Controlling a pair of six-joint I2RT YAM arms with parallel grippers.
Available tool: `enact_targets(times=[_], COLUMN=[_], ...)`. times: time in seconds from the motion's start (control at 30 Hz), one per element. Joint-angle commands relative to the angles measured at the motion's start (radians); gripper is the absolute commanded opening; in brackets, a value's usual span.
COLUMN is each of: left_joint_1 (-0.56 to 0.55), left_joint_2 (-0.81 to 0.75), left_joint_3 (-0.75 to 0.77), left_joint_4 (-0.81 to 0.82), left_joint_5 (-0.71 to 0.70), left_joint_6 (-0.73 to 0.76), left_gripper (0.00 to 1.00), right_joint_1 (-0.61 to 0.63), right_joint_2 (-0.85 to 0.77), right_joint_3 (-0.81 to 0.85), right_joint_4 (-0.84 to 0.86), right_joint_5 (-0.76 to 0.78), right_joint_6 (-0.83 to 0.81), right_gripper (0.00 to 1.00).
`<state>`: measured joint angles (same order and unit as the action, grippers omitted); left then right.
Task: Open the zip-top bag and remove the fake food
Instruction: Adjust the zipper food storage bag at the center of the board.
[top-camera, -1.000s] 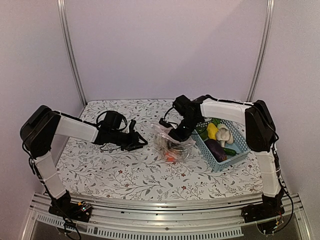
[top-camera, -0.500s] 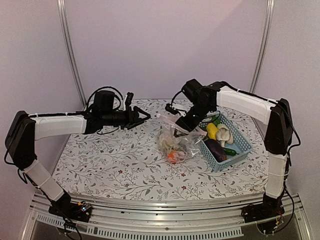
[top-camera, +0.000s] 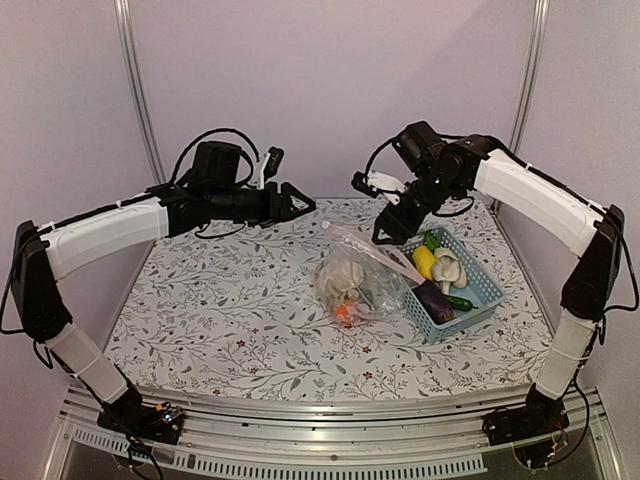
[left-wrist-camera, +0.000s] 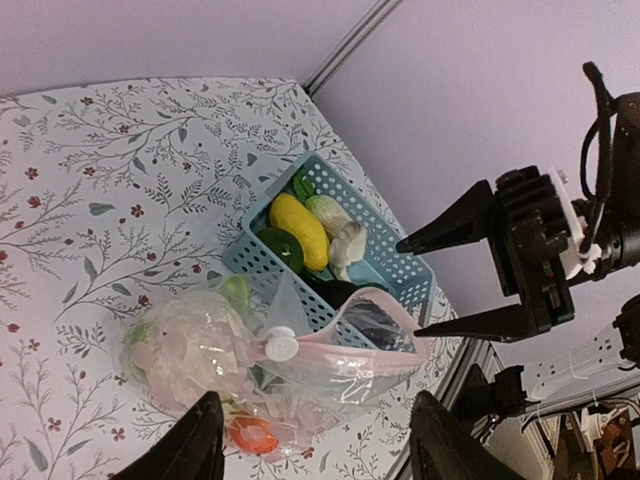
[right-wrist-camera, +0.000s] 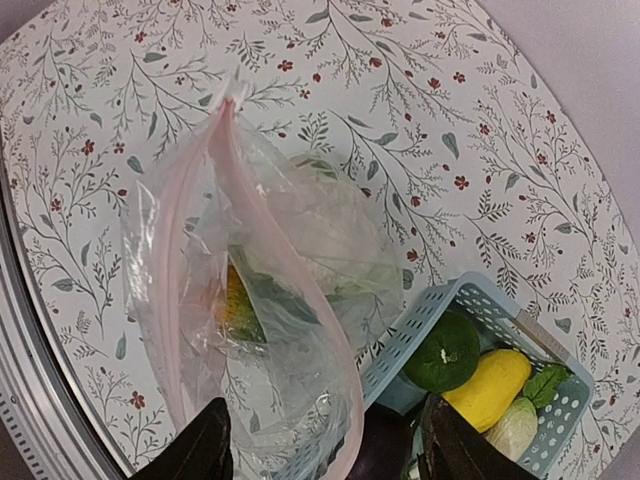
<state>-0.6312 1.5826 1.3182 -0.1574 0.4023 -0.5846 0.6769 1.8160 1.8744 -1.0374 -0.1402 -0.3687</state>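
The zip-top bag (top-camera: 355, 280) lies on the table, clear and crinkled. Its pink-edged mouth gapes open and leans on the basket. In the left wrist view the bag (left-wrist-camera: 300, 350) shows a white slider (left-wrist-camera: 279, 345) on the zip strip. Inside it are fake food pieces: an orange one (left-wrist-camera: 250, 437), a whitish one and green leaves. My left gripper (top-camera: 300, 203) hangs open, high above the table and left of the bag. The right gripper (top-camera: 388, 232) hangs open above the bag's mouth (right-wrist-camera: 250, 300), touching nothing.
A light-blue slotted basket (top-camera: 480, 290) stands right of the bag. It holds a yellow piece (top-camera: 425, 262), a white one (top-camera: 448, 268), a dark eggplant (top-camera: 432, 298) and green pieces. The table's right edge and metal frame lie just past the basket.
Both arms have risen high off the table. The right gripper has let go of the bag's rim, and both pairs of jaws have opened. The bag has slumped with its mouth open.
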Motion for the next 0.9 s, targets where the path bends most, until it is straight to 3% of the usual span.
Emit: enact_targets(times=[0.0,0.23,0.27,0.33,0.4,0.43,0.63,0.87], left_joint_1=[-0.020,-0.027,-0.027,-0.026,-0.025,-0.022,-0.006,-0.004], left_joint_2=[-0.002,-0.029,-0.034,-0.050,-0.084,-0.111,-0.227,-0.392], left_joint_3=[0.011,-0.023,-0.023,-0.024,-0.029,-0.031,-0.001,-0.048], left_joint_4=[-0.105,-0.117,-0.123,-0.148,-0.170,-0.184,-0.282,-0.314], left_joint_5=[-0.044,-0.033,-0.033,-0.051,-0.096,-0.118,-0.225,-0.358], left_joint_6=[0.057,0.073,0.078,0.094,0.116,0.129,0.216,0.263], left_gripper=[0.62,0.62,0.62,0.61,0.61,0.61,0.61,0.62], right_joint_1=[-0.069,-0.116,-0.116,-0.115,-0.094,-0.075,0.106,0.243], right_joint_2=[0.068,0.134,0.140,0.151,0.163,0.166,0.168,0.220], right_joint_3=[-0.043,-0.063,-0.055,-0.011,0.075,0.137,0.522,0.480], right_joint_4=[-0.056,-0.070,-0.085,-0.107,-0.122,-0.136,-0.136,0.033], right_joint_5=[0.031,-0.125,-0.168,-0.217,-0.180,-0.148,0.025,0.224], right_joint_6=[-0.049,-0.024,-0.033,-0.050,-0.042,-0.042,-0.145,-0.357], right_gripper=[0.63,0.58,0.53,0.27,0.06,0.00,0.00,0.00])
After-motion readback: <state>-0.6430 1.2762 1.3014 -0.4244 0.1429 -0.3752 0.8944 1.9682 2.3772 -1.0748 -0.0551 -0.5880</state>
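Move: The pink rim of the zipper bag lies some 8 cm below the open right hand, about 3 cm to its right and 1 cm ahead. The bag's body is roughly 20 cm down, 4 cm back and 4 cm left; the blue basket sits about 20 cm to the right and 2 cm back, with the eggplant 14 cm right and 6 cm back. From the left hand the rim is around 20 cm to the right, 2 cm back and 12 cm lower. The right hand dips about 8 cm and a little right and forward to the bag's rim, shuts its fingers on the plastic, then swings up some 20 cm and left about 14 cm, drawing slightly back and tilting up while it turns counter-clockwise. The left hand, open and empty, first sinks slightly, then goes left, up and a little back, away from the bag's earlier place. ##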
